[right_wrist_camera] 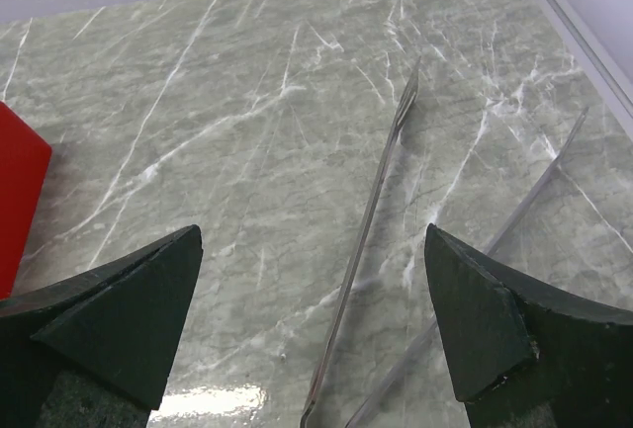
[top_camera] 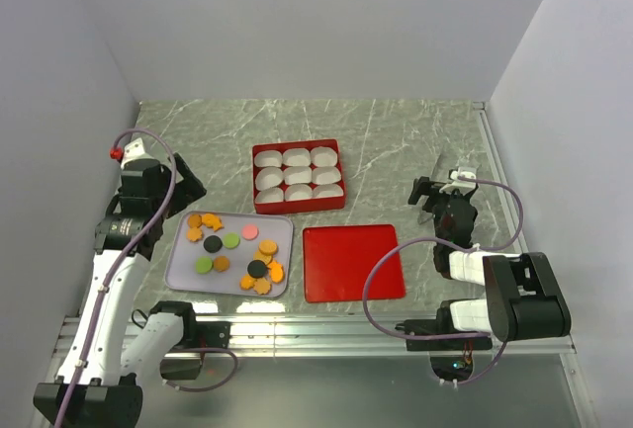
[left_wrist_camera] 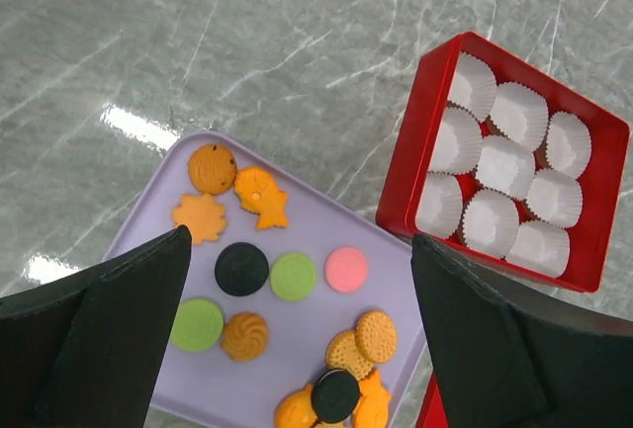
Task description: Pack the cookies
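Note:
The cookies [top_camera: 212, 244] lie on a lavender tray [top_camera: 178, 268]: orange flower and round ones, green, black and pink discs. In the left wrist view I see a pink disc [left_wrist_camera: 346, 269], a green disc [left_wrist_camera: 294, 276], a black disc [left_wrist_camera: 241, 269] and an orange flower cookie [left_wrist_camera: 199, 217]. My left gripper [top_camera: 188, 196] [left_wrist_camera: 302, 240] hangs open above the tray's left part, holding nothing. My right gripper [top_camera: 442, 189] [right_wrist_camera: 312, 235] stands open at the right, over bare marble and a pair of thin tongs [right_wrist_camera: 381, 201].
A red box [top_camera: 254, 171] [left_wrist_camera: 406, 171] behind the tray holds several white paper cups [left_wrist_camera: 504, 166]. A flat red lid [top_camera: 353, 262] lies right of the tray. A metal rail [top_camera: 326, 329] runs along the near edge. White walls enclose the table.

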Robot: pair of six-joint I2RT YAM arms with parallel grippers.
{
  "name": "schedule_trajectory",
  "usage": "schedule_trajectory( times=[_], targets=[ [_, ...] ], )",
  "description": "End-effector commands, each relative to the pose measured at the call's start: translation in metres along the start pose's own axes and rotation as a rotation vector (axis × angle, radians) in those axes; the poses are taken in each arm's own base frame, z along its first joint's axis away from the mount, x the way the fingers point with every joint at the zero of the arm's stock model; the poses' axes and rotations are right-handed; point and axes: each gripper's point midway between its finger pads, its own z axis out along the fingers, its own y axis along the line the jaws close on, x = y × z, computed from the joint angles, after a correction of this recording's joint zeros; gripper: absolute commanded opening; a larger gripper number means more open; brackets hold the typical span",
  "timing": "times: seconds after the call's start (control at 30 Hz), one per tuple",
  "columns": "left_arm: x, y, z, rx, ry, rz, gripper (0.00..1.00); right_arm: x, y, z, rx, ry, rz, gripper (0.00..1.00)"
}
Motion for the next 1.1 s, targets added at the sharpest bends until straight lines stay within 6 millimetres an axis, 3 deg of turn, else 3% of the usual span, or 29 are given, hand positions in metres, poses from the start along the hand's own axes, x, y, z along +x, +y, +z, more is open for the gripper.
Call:
schedule_trajectory(
  times=[0.0,0.13,0.27,0.4,0.43,0.5,0.57,0.6,0.63,0.73,0.87,0.93,1.0,1.03,1.07],
  targets=[
    [-0.003,-0.002,-0.006,-0.009,-0.005,-0.038,0.99,-0.028,0.001,0.006,0.000,-0.088,0.002,1.00],
    [-0.008,0.002,-0.013,-0.051,0.011,-0.020,1.00,-0.028,0.002,0.006,-0.008,-0.094,0.003,1.00],
    [-0.006,0.023,-0.016,-0.151,0.001,-0.006,0.99,-0.026,0.000,0.008,0.001,-0.079,0.001,1.00],
    [0.006,0.004,-0.014,-0.031,0.057,0.049,0.99,-0.031,0.002,0.005,0.030,-0.109,0.005,1.00],
    [0.007,0.004,-0.013,-0.031,0.060,0.053,0.99,-0.045,-0.004,0.003,0.088,-0.144,0.028,1.00],
    [0.006,0.008,-0.010,-0.058,0.057,0.050,0.99,-0.047,-0.023,0.002,0.225,-0.102,0.064,1.00],
    [0.007,0.009,-0.009,-0.071,0.063,0.050,0.99,-0.066,-0.036,0.009,0.359,-0.014,0.080,1.00],
    [0.007,0.010,-0.008,-0.076,0.065,0.051,0.99,-0.075,-0.036,0.012,0.367,0.006,0.069,1.00],
    [0.007,0.011,-0.009,-0.082,0.062,0.047,0.99,-0.098,-0.030,0.019,0.357,-0.014,0.070,1.00],
    [0.006,0.014,-0.010,-0.109,0.053,0.037,0.99,-0.112,-0.036,0.016,0.441,0.025,0.182,1.00],
    [0.005,0.016,-0.007,-0.128,0.047,0.030,0.99,-0.127,-0.029,0.027,0.488,0.113,0.344,1.00],
    [0.005,0.017,-0.007,-0.130,0.034,0.020,0.99,-0.126,-0.016,0.035,0.454,0.255,0.295,1.00],
    [0.005,0.013,-0.010,-0.115,0.025,0.021,0.99,-0.119,-0.012,0.035,0.461,0.347,0.294,1.00],
    [0.004,0.011,-0.012,-0.108,0.016,0.024,0.99,-0.110,0.011,0.036,0.344,0.468,0.300,1.00],
    [0.004,0.008,-0.015,-0.091,0.010,0.027,0.99,-0.106,0.015,0.034,0.295,0.520,0.255,1.00]
  ],
)
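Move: The right hand is empty and open, roughly 12 cm above the table; the cookie tray lies about 51 cm to its left and 12 cm back. The red box is 34 cm left and 14 cm ahead, the red lid 20 cm left and 15 cm back; two thin strips lie just ahead, some 10 cm out and 4 cm right. For the left hand, some 22 cm up, the tray's middle is about 6 cm right and 3 cm back. Up and then forward, the right hand sweeps away from the table, the lid and the box after an initial pause, rising about 15 cm, reaching 7 cm out and drifting slightly right. It turns some 20 degrees clockwise while its left side rises and the fingertips tip down late. The left hand eases back and down a couple of centimetres above the tray, tipping slightly downward. Both grippers stay wide open and empty. ##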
